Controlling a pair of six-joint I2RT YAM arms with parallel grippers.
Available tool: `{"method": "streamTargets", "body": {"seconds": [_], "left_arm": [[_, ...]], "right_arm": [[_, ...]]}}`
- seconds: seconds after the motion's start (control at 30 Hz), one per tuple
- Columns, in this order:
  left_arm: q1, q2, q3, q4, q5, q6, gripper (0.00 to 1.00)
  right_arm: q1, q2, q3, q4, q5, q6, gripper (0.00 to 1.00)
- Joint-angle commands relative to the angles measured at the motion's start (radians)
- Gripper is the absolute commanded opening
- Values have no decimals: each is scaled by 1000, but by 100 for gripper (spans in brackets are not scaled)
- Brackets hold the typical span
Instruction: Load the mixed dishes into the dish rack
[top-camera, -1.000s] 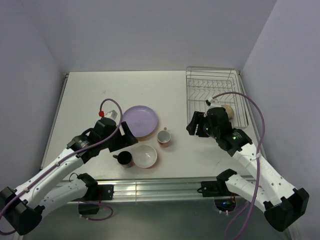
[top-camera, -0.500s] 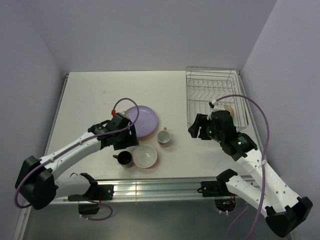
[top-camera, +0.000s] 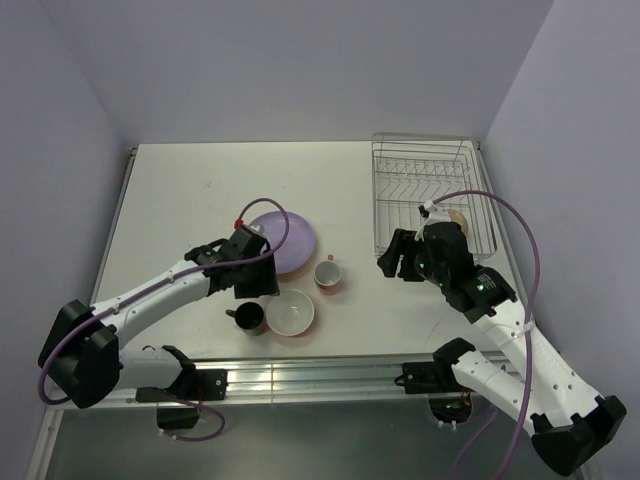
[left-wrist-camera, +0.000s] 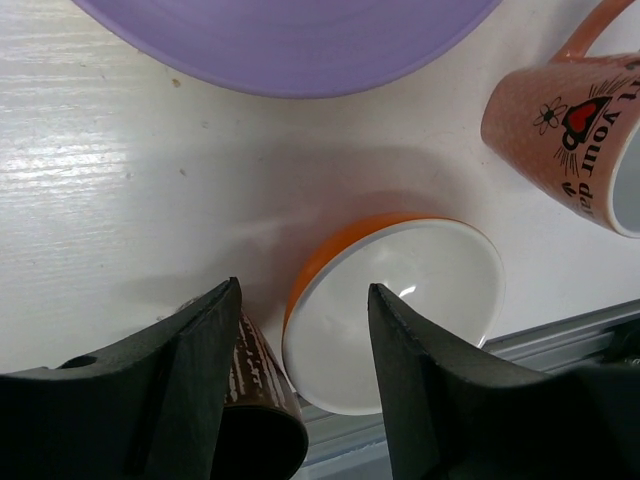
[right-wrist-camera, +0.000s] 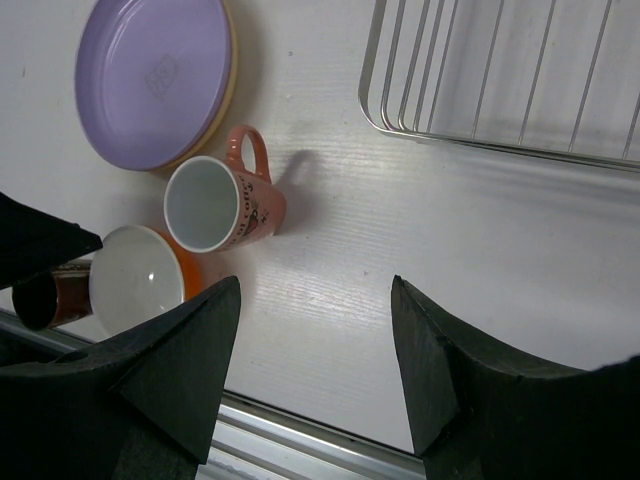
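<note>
The lilac plate (top-camera: 283, 240) lies flat mid-table. In front of it stand the pink mug (top-camera: 326, 273), the orange bowl (top-camera: 290, 312) with a white inside, and the small black cup (top-camera: 248, 318). My left gripper (top-camera: 266, 289) is open and low over the bowl (left-wrist-camera: 400, 300). Its fingers straddle the bowl's left rim, and the left one is beside the cup (left-wrist-camera: 255, 400). My right gripper (top-camera: 392, 259) hangs open over bare table just in front of the dish rack (top-camera: 430, 170). A pale round dish (top-camera: 458, 216) sits in the rack, mostly hidden by the right arm.
The rack's front left corner (right-wrist-camera: 400, 125) is close to the right gripper (right-wrist-camera: 315, 282). The mug (right-wrist-camera: 225, 210), bowl (right-wrist-camera: 135, 280) and plate (right-wrist-camera: 155, 80) lie to its left. The table's near edge and a metal rail (top-camera: 320, 375) run just below the bowl.
My left arm has moved down toward the orange bowl, and its jaws have narrowed. The right arm pulled back slightly, then held still.
</note>
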Motion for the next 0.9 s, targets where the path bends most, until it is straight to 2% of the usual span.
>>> {"method": "streamTargets", "body": {"seconds": [0.0,0.27,0.4,0.57,0.7,0.77,0.8,0.87], "left_arm": [[-18,16,30,30,29,34,59],[-62,85,36,33,17,26,56],[-87,124,45,43,17,20,49],[-115,164,68,53,11,14,34],[-133,194,91,52,11,6,13],[-138,201,106,44,4,5,7],[-142,204,113,41,-29,3,0],[-144,199,126,27,-43,-1,0]], "right_arm": [[5,-19,25,9,-3,0,69],[5,-31,26,9,-3,-3,69],[5,-31,25,9,-3,-2,69],[5,-31,26,7,-5,-5,69],[5,-35,31,4,-3,-5,69],[5,-33,31,2,-5,-6,69],[5,-33,32,2,-3,-5,69],[5,-31,34,1,-3,-6,69]]}}
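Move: The white bowl's middle lies about 5 cm to the left hand's right, 5 cm back and 5 cm below it. The dark mug is some 5 cm left and 6 cm back of the hand; the purple plate lies roughly 12 cm ahead and 2 cm right, and the pink mug 4 cm ahead and 14 cm right, all lower. From the right hand, the bowl is about 23 cm left, 7 cm back and 16 cm below. The left fingers close on the left rim of the white bowl and pinch it, one finger inside the wall and one outside. To get there the hand goes about 4 cm right and 3 cm down, drawing back a little, with a slight clockwise turn; it shuts mostly in the second half while still travelling right. ##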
